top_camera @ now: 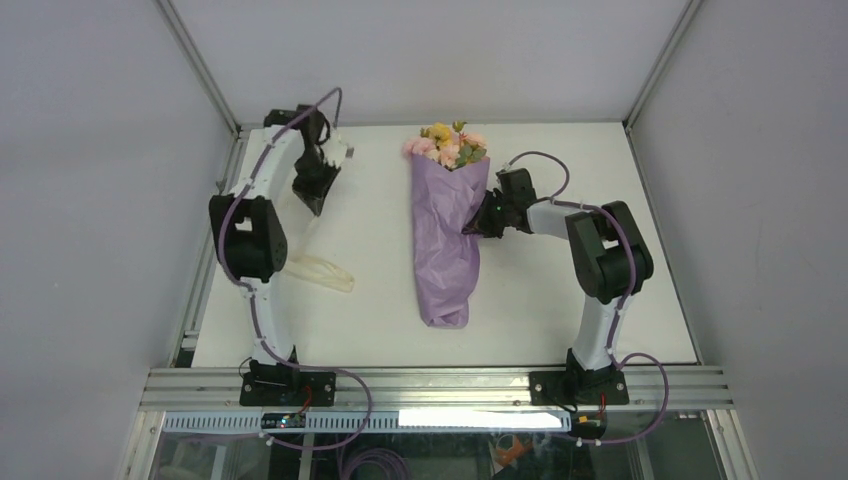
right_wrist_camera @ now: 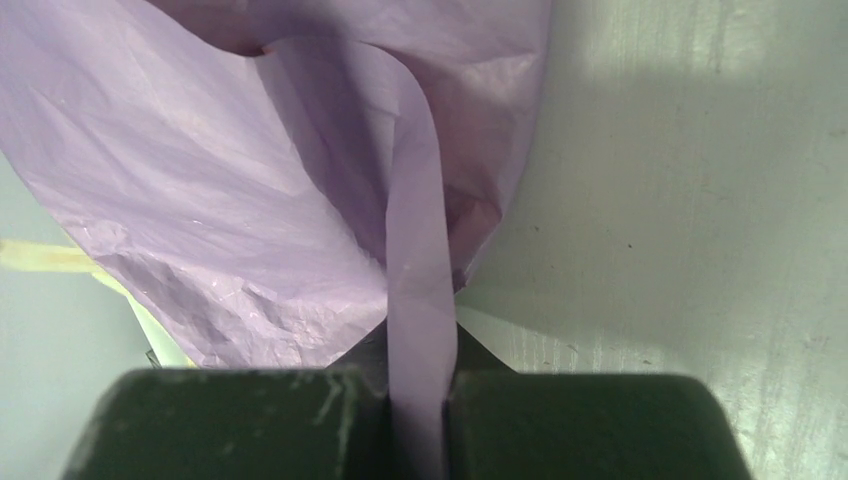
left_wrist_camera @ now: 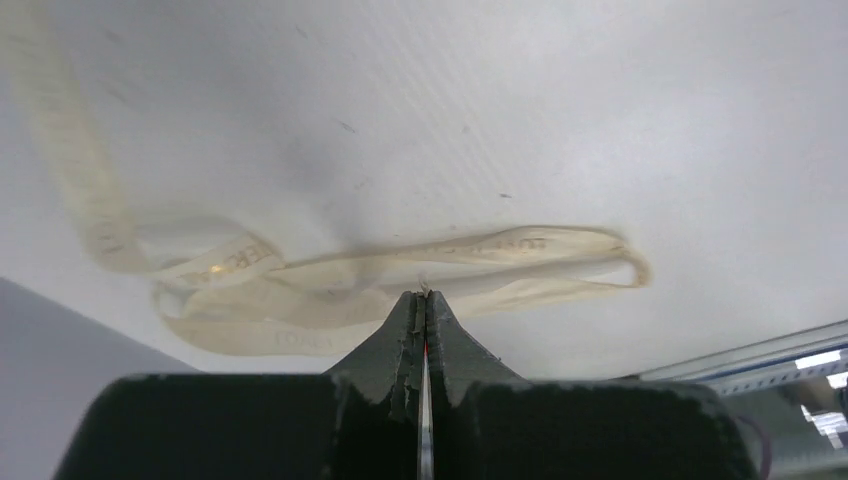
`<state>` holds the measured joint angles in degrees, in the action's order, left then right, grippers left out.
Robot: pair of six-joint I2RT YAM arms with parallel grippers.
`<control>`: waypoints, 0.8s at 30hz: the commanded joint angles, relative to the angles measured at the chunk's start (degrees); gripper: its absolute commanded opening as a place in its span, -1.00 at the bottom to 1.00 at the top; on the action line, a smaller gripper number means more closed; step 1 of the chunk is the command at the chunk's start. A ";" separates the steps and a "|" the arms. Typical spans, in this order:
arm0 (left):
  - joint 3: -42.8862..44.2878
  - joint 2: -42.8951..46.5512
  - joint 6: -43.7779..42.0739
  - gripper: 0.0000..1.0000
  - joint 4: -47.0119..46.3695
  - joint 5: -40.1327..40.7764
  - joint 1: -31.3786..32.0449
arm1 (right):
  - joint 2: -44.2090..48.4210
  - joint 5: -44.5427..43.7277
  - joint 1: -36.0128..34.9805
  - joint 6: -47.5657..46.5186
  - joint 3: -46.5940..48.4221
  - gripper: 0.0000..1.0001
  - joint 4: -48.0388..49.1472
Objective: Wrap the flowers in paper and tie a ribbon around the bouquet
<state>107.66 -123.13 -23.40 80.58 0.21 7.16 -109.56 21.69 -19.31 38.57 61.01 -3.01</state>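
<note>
The bouquet [top_camera: 447, 235] lies on the white table [top_camera: 560, 300], a cone of lilac paper [right_wrist_camera: 210, 190] with yellow and pink flowers [top_camera: 447, 145] poking out of its far end. My right gripper [top_camera: 478, 222] is against the cone's right side, shut on a fold of the paper [right_wrist_camera: 418, 300]. The cream ribbon [top_camera: 322, 272] lies in loose loops at the left. My left gripper [top_camera: 318, 205] is over it with its jaws pressed together [left_wrist_camera: 424, 297]. Its tips show against a strand of the ribbon [left_wrist_camera: 500, 245]. A pale wisp sits at the tips, and I cannot tell whether they hold the strand.
Grey walls stand close on the left and right of the table. An aluminium rail [top_camera: 430, 385] runs along the near edge, with both arm bases bolted to it. A strip of the ribbon shows beside the paper in the right wrist view.
</note>
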 commanded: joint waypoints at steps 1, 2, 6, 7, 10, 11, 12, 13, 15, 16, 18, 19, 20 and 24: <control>17.71 18.87 1.82 -1.00 4.06 -18.86 2.15 | 3.21 -2.26 1.42 -1.86 -0.53 -1.00 -2.45; 21.49 20.21 1.94 -1.00 5.15 -22.53 3.16 | 3.61 -2.27 1.75 -1.98 -0.76 -1.00 -2.66; 34.37 25.56 3.23 -1.00 5.08 -32.87 9.49 | 5.82 -2.43 3.50 -3.87 -0.90 -1.00 -5.69; 37.58 26.05 3.55 -1.00 4.66 -34.42 11.56 | 6.26 -2.48 4.14 -4.37 -0.96 -1.00 -6.64; 48.04 24.63 7.27 -1.00 3.91 -38.27 17.25 | 7.76 -2.11 6.27 -6.04 -1.69 -1.00 -8.63; 48.01 24.42 8.30 -1.00 3.09 -39.08 18.97 | 8.31 -1.97 6.97 -6.50 -1.95 -1.00 -9.27; 46.82 24.20 8.69 -1.00 2.62 -40.05 20.81 | 8.75 -1.80 7.75 -6.89 -2.23 -1.00 -9.89; 43.96 23.73 8.84 -1.00 2.43 -40.72 22.56 | 9.21 -1.68 8.71 -7.38 -2.49 -1.00 -10.67; 38.68 22.20 10.22 -1.00 1.53 -40.94 26.19 | 10.48 -1.38 10.62 -8.46 -2.77 -1.00 -12.43; 35.00 21.69 10.11 -1.00 0.80 -41.43 28.35 | 11.13 -1.20 11.98 -8.96 -2.94 -1.00 -13.06; 26.08 21.09 7.81 -1.00 -1.60 -41.46 32.31 | 12.13 -0.86 13.90 -9.91 -3.17 -1.00 -14.43; 21.79 20.68 4.79 -1.00 -1.98 -41.52 34.40 | 12.44 -0.68 14.75 -10.52 -3.14 -1.00 -15.14; 18.07 20.27 1.51 -1.00 -2.44 -41.30 36.65 | 12.59 -0.40 15.54 -11.11 -3.06 -1.00 -15.88; 6.01 16.64 -0.97 -1.00 -9.96 -35.92 46.04 | 12.03 1.33 17.17 -12.71 -2.06 -1.00 -17.72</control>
<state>121.27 -104.49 -20.21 74.87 -38.30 44.91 -99.77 21.45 -3.38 28.99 57.84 -18.31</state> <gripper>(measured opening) 0.008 0.009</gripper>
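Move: The wrapped bouquet's middle lies some 27 cm to the right of the left hand, nearly level with it fore and aft and about 6 cm lower; its flower heads are about 20 cm farther out than that middle. The ribbon's loose loop lies on the table roughly 8 cm back from the left hand, 9 cm below it. From the right hand, pinching the paper's right edge, the bouquet's middle is 5 cm left and about 1 cm back. Up in a fast, high arc of some 40 cm, then down by about half that, the left hand carries its pinched ribbon end 30 cm to the right and somewhat back, towards the bouquet's foot end, tilting until the shut fingers point down and rightward. Meanwhile the right hand, still pinching the paper edge, drags the bouquet about 12 cm rightward. ##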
